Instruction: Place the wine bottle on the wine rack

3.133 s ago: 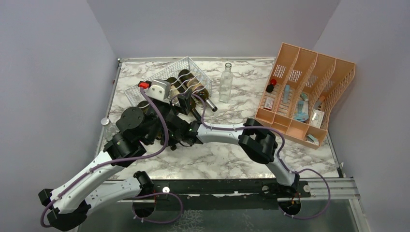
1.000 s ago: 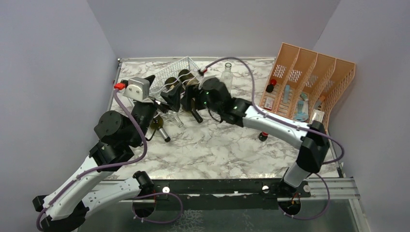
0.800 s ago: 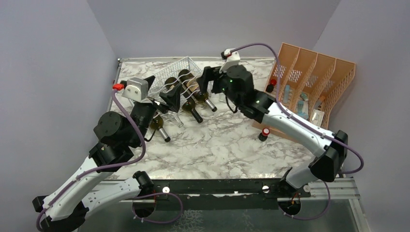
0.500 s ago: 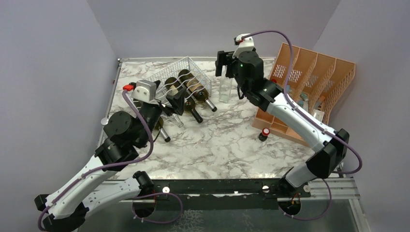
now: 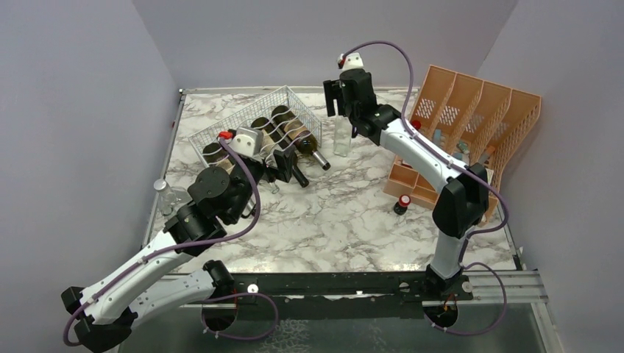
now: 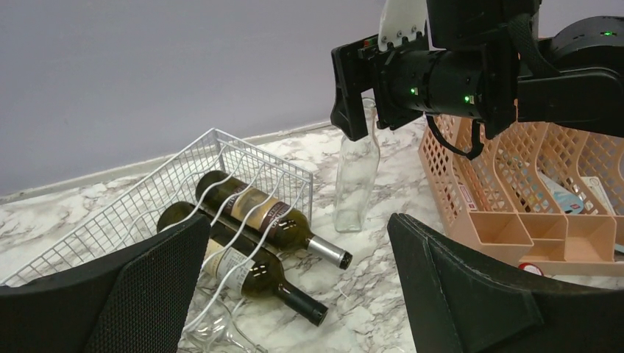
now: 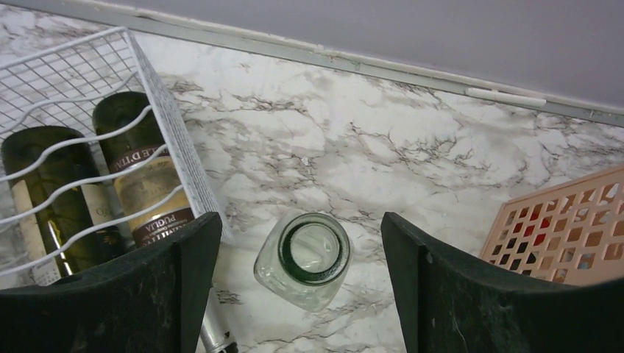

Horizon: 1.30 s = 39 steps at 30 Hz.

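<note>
The white wire wine rack [image 5: 254, 118] stands at the back left of the marble table. Three dark wine bottles [image 6: 257, 213] lie on its tiers, necks poking out the front. A clear glass bottle [image 5: 343, 136] stands upright just right of the rack. My right gripper [image 5: 335, 103] hangs open directly over it. From the right wrist, the bottle's open mouth [image 7: 313, 254] sits between the spread fingers [image 7: 184, 287], untouched. My left gripper [image 5: 283, 165] is open and empty in front of the rack, facing the dark bottle necks [image 6: 309, 305].
An orange slotted organizer [image 5: 471, 140] fills the back right, close to the clear bottle. A small red-capped object [image 5: 403, 202] sits before it. A clear wine glass [image 6: 213, 331] lies by the rack's front. A small clear jar [image 5: 165, 195] stands at the left edge.
My right arm has swung from the rack's front to above the clear bottle at the back. My left gripper has stayed at the rack's front.
</note>
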Motion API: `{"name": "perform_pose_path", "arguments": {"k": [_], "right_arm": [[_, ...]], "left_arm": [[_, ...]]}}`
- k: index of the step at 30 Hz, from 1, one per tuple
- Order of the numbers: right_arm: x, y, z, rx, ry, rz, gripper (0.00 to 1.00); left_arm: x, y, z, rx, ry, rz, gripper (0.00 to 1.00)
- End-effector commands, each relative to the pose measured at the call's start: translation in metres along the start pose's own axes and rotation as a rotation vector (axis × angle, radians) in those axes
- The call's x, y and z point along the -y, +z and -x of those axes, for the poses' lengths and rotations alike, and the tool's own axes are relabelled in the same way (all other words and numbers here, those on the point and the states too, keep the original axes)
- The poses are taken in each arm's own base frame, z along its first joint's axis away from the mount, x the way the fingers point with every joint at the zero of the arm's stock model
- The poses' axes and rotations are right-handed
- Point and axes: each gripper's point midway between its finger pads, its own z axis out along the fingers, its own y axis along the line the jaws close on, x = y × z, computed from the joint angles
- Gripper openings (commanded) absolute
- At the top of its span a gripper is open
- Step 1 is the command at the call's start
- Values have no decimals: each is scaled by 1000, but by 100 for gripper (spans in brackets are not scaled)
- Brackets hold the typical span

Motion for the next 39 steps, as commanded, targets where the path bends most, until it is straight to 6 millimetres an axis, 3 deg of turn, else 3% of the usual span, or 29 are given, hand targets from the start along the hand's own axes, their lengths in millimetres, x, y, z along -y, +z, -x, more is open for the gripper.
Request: {"name": "perform_pose_path", "arguments": {"k": [1, 7, 14, 18, 22, 26, 36, 39], "right_arm": [[3, 7, 1, -18, 12, 18, 79], [2, 16, -11, -39, 14, 57, 56], [8, 15, -7, 4, 14, 73, 35], [13, 9, -3, 32, -9, 72, 15], [18, -8, 5, 65, -26, 86, 2], [21, -34, 9, 76, -25, 123, 1], [24, -106, -24, -2, 31, 254, 1], [21, -128, -28, -12, 50, 314, 1]], "left_arm": [[-3, 1, -1, 5, -18, 23, 99], [0, 5, -10, -16, -12, 18, 99], [2, 12, -21, -35, -12, 33, 99], [5, 17, -32, -54, -17, 32, 99], [18, 26, -55, -114, -22, -1, 99], [33, 38, -82, -182, -23, -40, 99], [109, 49, -137, -213, -32, -412, 99], [123, 55, -154, -233, -37, -464, 99]]}}
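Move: The clear bottle stands upright with its neck just below and nearly between the right hand's open fingers, its middle about 2 cm ahead, 1 cm to the right and 13 cm down. Of that hand, the wine rack's middle lies 5 cm ahead and 23 cm left, the silver-necked bottle in it 6 cm ahead and 11 cm left, and the red-capped jar 15 cm back and 17 cm right. From the left hand the clear bottle is some 27 cm ahead, 16 cm right and 24 cm down. The right hand eases about 2 cm down and a little forward over the clear bottle, closes both fingers on its neck, then, keeping that grip, draws it back towards the base some 11 cm, drifting right and rising about 2 cm late on while turning roughly 10 degrees counter-clockwise. Meanwhile the left hand, empty and wide open, sinks about 15 cm and swings some 11 cm right towards the bottle, slowly at first and then faster, its fingers tipping downward and turning clockwise. ##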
